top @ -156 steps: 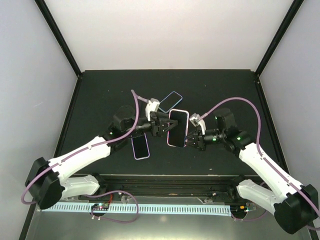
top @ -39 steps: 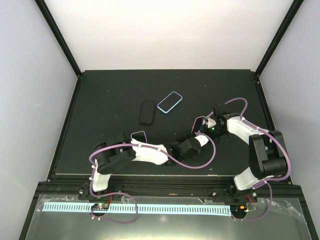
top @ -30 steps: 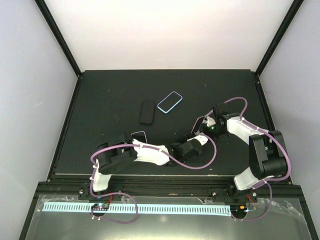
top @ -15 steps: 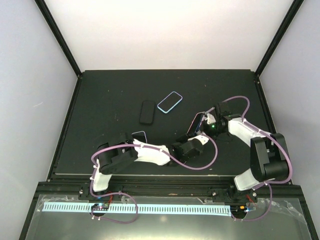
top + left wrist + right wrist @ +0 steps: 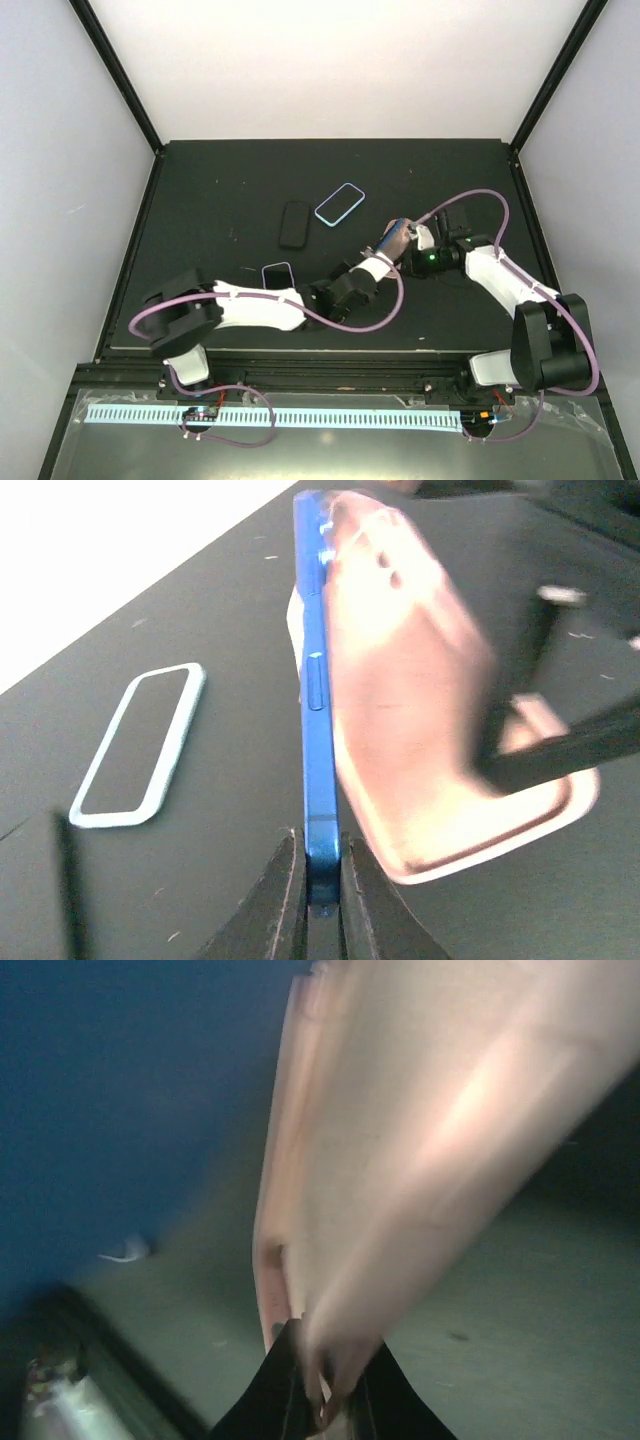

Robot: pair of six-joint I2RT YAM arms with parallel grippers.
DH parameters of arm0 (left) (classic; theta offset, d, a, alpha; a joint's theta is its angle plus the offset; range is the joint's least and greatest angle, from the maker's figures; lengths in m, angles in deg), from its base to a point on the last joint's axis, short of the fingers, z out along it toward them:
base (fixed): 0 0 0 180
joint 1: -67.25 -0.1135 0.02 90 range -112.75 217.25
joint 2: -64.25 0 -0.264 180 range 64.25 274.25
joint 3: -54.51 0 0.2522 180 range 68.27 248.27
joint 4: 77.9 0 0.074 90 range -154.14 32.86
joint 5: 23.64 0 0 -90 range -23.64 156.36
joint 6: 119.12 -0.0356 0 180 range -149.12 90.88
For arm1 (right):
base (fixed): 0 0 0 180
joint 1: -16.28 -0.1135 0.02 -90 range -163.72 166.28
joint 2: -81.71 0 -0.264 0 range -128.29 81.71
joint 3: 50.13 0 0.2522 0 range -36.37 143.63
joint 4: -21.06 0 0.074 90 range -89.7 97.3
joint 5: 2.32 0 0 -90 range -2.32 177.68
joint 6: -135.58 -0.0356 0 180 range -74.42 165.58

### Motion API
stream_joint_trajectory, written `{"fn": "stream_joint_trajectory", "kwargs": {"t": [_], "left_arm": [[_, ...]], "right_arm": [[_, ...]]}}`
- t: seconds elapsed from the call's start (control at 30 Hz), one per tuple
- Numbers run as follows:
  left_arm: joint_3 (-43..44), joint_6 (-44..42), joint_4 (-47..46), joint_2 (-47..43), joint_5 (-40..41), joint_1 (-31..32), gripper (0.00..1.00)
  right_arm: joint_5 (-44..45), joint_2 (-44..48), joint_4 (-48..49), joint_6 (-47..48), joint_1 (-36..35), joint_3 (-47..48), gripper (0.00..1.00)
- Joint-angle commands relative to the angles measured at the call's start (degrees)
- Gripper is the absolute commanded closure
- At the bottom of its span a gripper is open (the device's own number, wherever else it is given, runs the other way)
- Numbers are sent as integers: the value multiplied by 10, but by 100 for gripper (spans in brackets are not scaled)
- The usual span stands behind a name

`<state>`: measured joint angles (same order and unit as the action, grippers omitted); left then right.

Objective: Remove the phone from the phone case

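A blue phone (image 5: 317, 680) stands on edge in the left wrist view, and my left gripper (image 5: 320, 875) is shut on its lower end. Its pink phone case (image 5: 420, 730) is swung off to the right of it, joined only near the top. My right gripper (image 5: 328, 1395) is shut on that pink phone case (image 5: 400, 1140), with the blue phone (image 5: 110, 1090) blurred at left. From above, the phone and case (image 5: 394, 236) hang right of the mat's centre between my left gripper (image 5: 383, 252) and my right gripper (image 5: 408, 258).
A phone in a light-blue case (image 5: 339, 204) lies at the back centre, a black phone (image 5: 294, 224) just left of it. A phone with a pale rim (image 5: 277, 274) lies beside my left forearm. The light-blue case (image 5: 140, 745) also shows left of the blue phone.
My left gripper has shut on the blue phone's end. Both grippers have come down and moved to the right, and the case has swung away from the phone.
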<state>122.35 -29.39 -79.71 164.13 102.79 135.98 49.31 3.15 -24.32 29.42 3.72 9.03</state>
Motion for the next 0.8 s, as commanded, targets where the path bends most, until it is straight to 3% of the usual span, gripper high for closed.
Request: {"fn": "stream_joint_trajectory", "kwargs": {"t": [0.0, 0.2, 0.33, 0.6, 0.77], "left_arm": [[-44, 62, 54, -108, 59, -30, 98], [-107, 122, 53, -213, 38, -37, 98], [-145, 138, 67, -261, 39, -36, 98], [-178, 125, 143, -362, 66, -16, 98], [-175, 128, 181, -379, 86, 0, 98]], "right_arm": [[129, 1, -9, 73, 39, -17, 99], [91, -41, -35, 90, 71, 27, 99], [103, -87, -89, 171, 100, 103, 99], [102, -246, -327, 402, 188, 328, 99], [159, -345, -425, 456, 214, 445, 99]]}}
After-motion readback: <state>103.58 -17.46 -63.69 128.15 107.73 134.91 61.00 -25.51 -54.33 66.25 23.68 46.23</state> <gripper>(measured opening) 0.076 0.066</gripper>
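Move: My left hand grips the blue phone, whose middle is about 5 cm ahead and 3 cm right of it. The pink case in my right hand is some 2 cm ahead and 4 cm right of the left. On the table, about 12 cm below, the light-blue phone lies 14 cm ahead and 10 cm left, the black phone 9 cm ahead and 21 cm left. From my right hand the blue phone is roughly 7 cm ahead, 2 cm left and slightly above. I pull both hands briskly apart, keeping each grip. My left takes the blue phone about 14 cm left, rising some 5 cm at first and then drawing back a little, swinging its tip 10 degrees counter-clockwise; my right carries the pink case away from it, first right with a short dip, then forward and right, about 10 cm forward overall, rolling its left side down. ##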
